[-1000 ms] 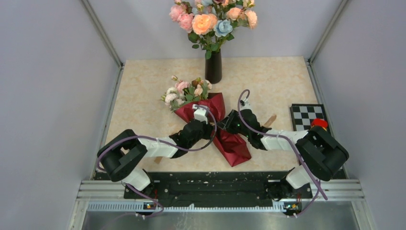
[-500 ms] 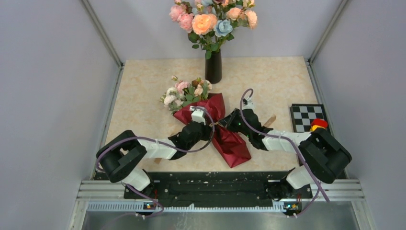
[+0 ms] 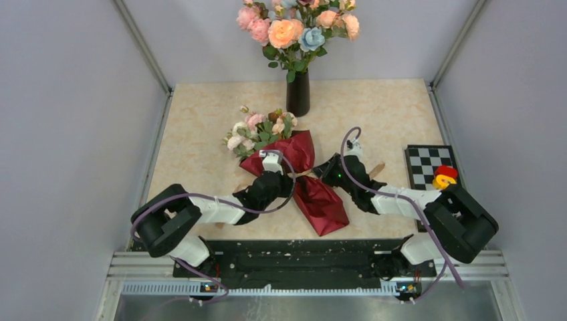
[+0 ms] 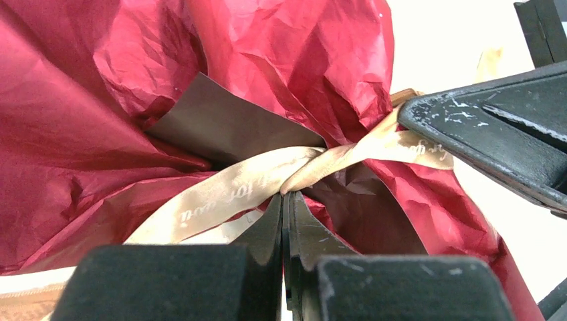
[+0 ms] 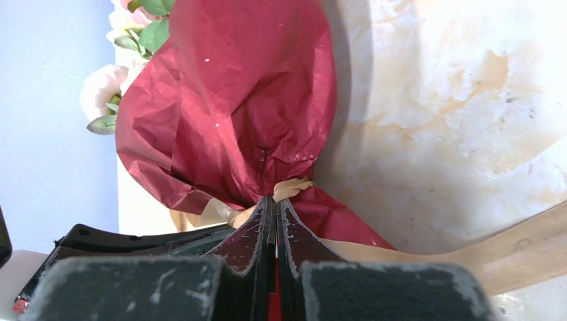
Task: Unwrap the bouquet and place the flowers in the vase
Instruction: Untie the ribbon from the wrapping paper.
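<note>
The bouquet (image 3: 314,194) lies in maroon paper in the middle of the table, its flowers (image 3: 257,130) pointing to the back left. A tan ribbon (image 4: 227,190) is knotted round its waist. My left gripper (image 4: 286,195) is shut with its tips pinching the ribbon at the knot. My right gripper (image 5: 273,200) is shut on the ribbon (image 5: 294,188) from the other side, and a loose ribbon tail (image 5: 521,251) runs off to the right. From above, the left gripper (image 3: 292,180) and the right gripper (image 3: 321,172) meet at the knot. The black vase (image 3: 297,93) stands behind, holding large bright blooms.
A black-and-white checkerboard (image 3: 428,160) lies at the table's right edge, with a red and yellow object (image 3: 444,175) by the right arm. Grey walls close in the table on three sides. The tabletop (image 3: 200,134) is pale marble.
My right gripper has shut on the ribbon and drawn a little to the right. The left arm has shifted slightly left, and the bouquet has barely moved.
</note>
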### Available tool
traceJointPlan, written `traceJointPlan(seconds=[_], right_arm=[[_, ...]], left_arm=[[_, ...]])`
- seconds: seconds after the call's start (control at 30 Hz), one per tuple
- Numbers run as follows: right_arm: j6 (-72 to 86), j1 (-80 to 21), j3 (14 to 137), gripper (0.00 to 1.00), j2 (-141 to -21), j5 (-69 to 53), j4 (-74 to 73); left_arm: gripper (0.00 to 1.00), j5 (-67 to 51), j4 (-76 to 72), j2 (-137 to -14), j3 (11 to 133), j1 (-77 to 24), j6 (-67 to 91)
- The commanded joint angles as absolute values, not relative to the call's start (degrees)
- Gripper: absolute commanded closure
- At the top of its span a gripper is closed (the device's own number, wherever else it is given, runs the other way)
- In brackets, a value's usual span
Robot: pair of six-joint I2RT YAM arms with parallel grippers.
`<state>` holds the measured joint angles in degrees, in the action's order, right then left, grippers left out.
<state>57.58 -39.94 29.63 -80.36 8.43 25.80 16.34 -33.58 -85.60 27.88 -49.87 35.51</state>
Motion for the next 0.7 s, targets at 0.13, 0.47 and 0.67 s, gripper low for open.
traceJointPlan(seconds=[0.13, 0.47, 0.67], right_arm=[[55.7, -38.8, 27.3, 1.00, -77.0, 13.6, 26.2], [46.6, -37.9, 27.5, 0.92, -73.3, 10.8, 24.9], [33.2, -37.4, 32.1, 0.66, -69.2, 8.5, 16.0]], left_arm=[[1.00, 18.9, -30.8, -84.4, 26.6, -49.8, 39.6], [1.00, 17.0, -30.8, -83.3, 26.6, -49.8, 38.3], [1.00, 16.1, -29.8, -81.9, 27.2, -49.7, 36.4]])
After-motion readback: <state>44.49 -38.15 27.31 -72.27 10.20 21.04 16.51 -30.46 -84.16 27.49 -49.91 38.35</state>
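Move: Both hands already pinch the ribbon, one either side of its crossing, which lies about 3 cm left of the right hand and 2 cm right of the left, a centimetre or two below both and about level fore-and-aft. From the right hand the flowers are some 13 cm ahead and 16 cm left, and the wrapper tail roughly 11 cm back and 2 cm right, about 4 cm lower. Right hand tugs its pinched ribbon 2 cm right, then opens, rising 2 cm, while left keeps its pinch. ##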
